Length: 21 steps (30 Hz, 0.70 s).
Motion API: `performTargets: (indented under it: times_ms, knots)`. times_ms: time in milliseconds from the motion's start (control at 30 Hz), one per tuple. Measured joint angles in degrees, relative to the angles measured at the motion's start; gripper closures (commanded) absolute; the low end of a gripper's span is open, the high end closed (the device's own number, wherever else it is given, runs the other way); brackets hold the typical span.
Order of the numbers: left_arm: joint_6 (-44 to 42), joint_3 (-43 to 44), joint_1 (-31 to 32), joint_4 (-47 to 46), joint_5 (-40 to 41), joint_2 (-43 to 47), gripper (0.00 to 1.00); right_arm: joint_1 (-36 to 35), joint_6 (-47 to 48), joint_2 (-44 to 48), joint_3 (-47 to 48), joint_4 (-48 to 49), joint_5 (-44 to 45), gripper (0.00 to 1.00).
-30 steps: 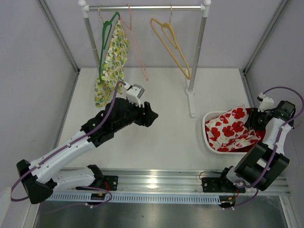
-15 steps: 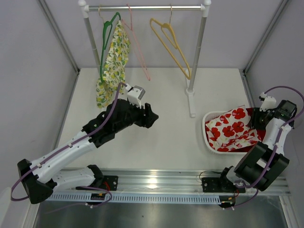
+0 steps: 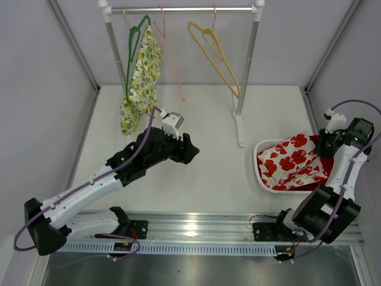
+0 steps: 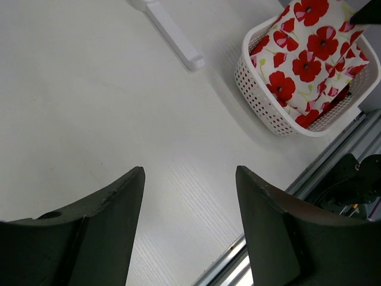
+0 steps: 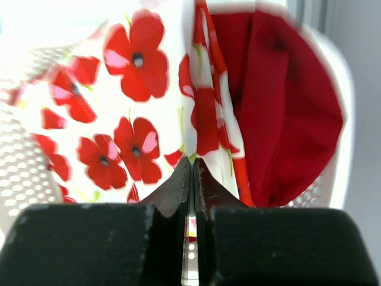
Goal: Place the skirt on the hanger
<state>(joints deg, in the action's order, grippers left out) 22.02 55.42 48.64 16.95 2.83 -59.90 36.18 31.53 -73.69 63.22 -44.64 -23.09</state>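
Note:
The skirt (image 3: 290, 161), white with red poppies, lies bunched in a white basket (image 3: 265, 180) at the right. My right gripper (image 3: 325, 145) is at the skirt's right edge. In the right wrist view its jaws (image 5: 191, 161) are pressed together on a fold of the skirt (image 5: 131, 89). An empty yellow hanger (image 3: 217, 56) and a thin pink hanger (image 3: 171, 59) hang on the rail (image 3: 178, 9). My left gripper (image 3: 189, 149) hovers over the table's middle, open and holding nothing (image 4: 190, 173); the skirt (image 4: 303, 59) and basket (image 4: 262, 104) show far off in its view.
A green hanger (image 3: 132, 44) carries a lemon-print garment (image 3: 143, 77) at the rail's left end. The rack's right post stands on a foot (image 3: 240, 131) between both arms. A plain red cloth (image 5: 292, 107) lies in the basket beside the skirt. Walls close in on three sides.
My right gripper has shut, from half open, and its arm has shifted slightly toward the back. The left arm sank a little. The lemon-print garment is swinging.

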Motion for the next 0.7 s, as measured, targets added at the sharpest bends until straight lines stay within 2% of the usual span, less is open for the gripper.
performTargets:
  times_ms: [100,300,433,700]
  knots:
    - [0.37,-1.18,0.0,-0.9,-0.52,-0.02,0.32,-1.42,-0.04,0.35,6.36,-4.17,-1.38,1.0]
    - [1.05,-3.37,0.17,-4.76,-1.6,-0.02,0.32,-6.93,-2.6,0.39,26.91,-13.11,-6.08,1.0]
    - [1.84,-4.5,0.57,-8.41,-2.4,-0.31,0.32,-14.99,-5.66,0.44,40.28,-16.52,-7.32,1.0]
    - [3.04,-5.51,2.27,-19.21,-3.54,-2.82,0.31,-29.05,-12.44,-0.39,55.12,-17.46,-7.43,1.0]
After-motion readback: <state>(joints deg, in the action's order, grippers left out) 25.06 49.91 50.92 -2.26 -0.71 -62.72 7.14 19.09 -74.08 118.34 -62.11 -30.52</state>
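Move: The right hand has the red-flowered skirt pinched by its edge. The open middle of the table it is headed for lies roughly 47 cm to its left, about level and 8 cm below. The skirt's middle is some 11 cm left, 3 cm back, 3 cm down; the dark red cloth about 4 cm right, 1 cm ahead, 4 cm down. From the empty left hand, the skirt is about 37 cm right, 2 cm ahead, 14 cm lower. Keeping its pinch on the skirt's edge, the right hand sweeps it fast up out of the basket, about 30 cm, swinging some 18 cm left towards the open table. Its fingers tip up by roughly 35 degrees and turn counter-clockwise. The open left hand first dips slightly, then moves right towards the skirt and rises a little. ##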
